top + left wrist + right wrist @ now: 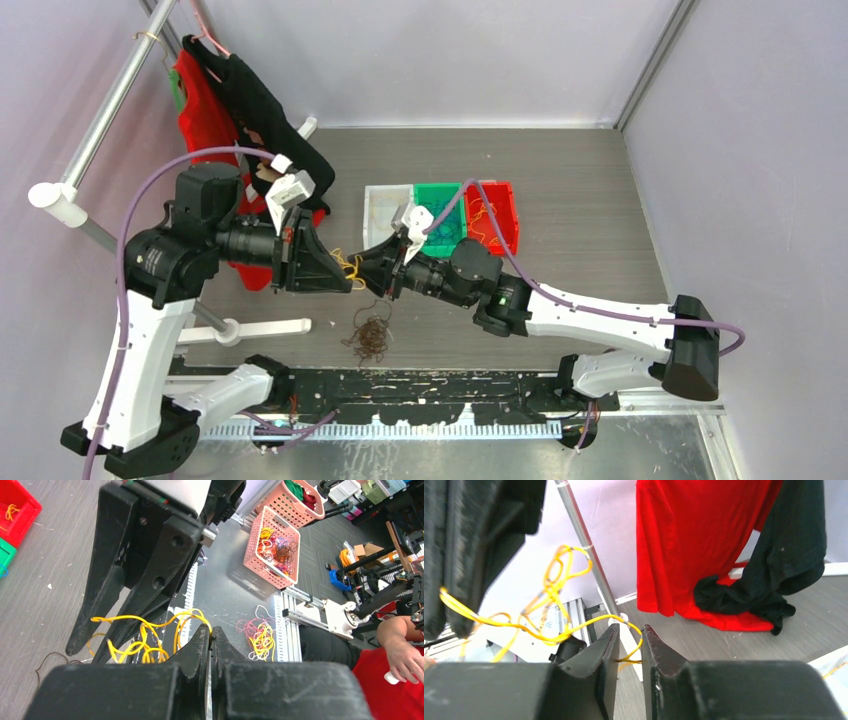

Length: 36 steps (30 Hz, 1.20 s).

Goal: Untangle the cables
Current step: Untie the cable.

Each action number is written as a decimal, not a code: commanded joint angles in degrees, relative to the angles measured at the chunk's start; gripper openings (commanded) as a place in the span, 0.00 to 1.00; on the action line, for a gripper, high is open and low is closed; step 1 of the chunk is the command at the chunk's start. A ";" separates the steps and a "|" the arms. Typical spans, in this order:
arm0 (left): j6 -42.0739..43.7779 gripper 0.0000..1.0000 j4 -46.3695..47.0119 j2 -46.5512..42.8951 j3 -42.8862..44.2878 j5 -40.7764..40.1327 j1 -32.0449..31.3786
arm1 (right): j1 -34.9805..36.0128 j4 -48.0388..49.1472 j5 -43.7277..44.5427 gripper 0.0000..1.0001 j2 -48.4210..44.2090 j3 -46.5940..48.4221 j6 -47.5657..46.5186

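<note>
A bunch of yellow cables (350, 268) hangs in the air between my two grippers. My left gripper (211, 629) is shut on one yellow strand, and the other loops (145, 635) trail to its left. My right gripper (630, 627) faces it with its jaws a little apart, and a yellow strand (631, 655) crosses the gap between them. In the top view my left gripper (343, 272) and my right gripper (366, 268) nearly touch. A dark brown tangle of cables (372, 338) lies on the table below them.
White (385, 205), green (440, 195) and red (497, 212) bins stand behind the right arm, the red one with yellow strands in it. Red and black garments (215, 90) hang on a metal rack at the left. A white peg (265, 326) juts out near the tangle.
</note>
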 commanded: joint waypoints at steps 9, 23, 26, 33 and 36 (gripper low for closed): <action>3.82 0.00 -4.93 1.16 8.18 -0.29 0.08 | 0.17 2.75 2.91 0.04 -7.42 -7.47 7.00; 18.49 0.00 8.46 -5.98 5.74 -36.85 0.15 | 0.18 -20.56 18.09 0.01 -25.62 -13.78 10.29; 19.97 0.00 15.36 -10.37 -0.24 -42.03 0.15 | 0.18 -26.27 21.76 0.01 -28.48 -13.06 10.81; 24.04 0.00 23.46 -15.07 -6.26 -49.26 0.15 | 0.18 -40.16 33.26 0.01 -31.59 -7.85 12.18; 24.79 0.00 25.10 -16.29 -7.91 -53.86 0.13 | 0.17 -45.50 39.88 0.01 -32.04 -4.93 12.30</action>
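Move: The left hand already holds the yellow cable, whose small bundle hangs about 3 cm ahead of that hand, 1 cm right and 2 cm below. From the right hand the bundle is roughly 2 cm back, 1 cm left and 1 cm up, with one strand between its half-open fingertips. The brown cable lies on the table some 34 cm below the right hand, 2 cm back and 1 cm left; the white box is about 22 cm ahead, 2 cm right and 34 cm down. Downward first, the right hand shuts its fingers on the yellow strand as it sinks about 3 cm, then draws it some 17 cm to the right, away from the left hand, still sinking and turning clockwise. The left hand keeps its pinch, rises a little, then swings forward and left, rolling and turning counter-clockwise, so the two hands pull the cable apart. ##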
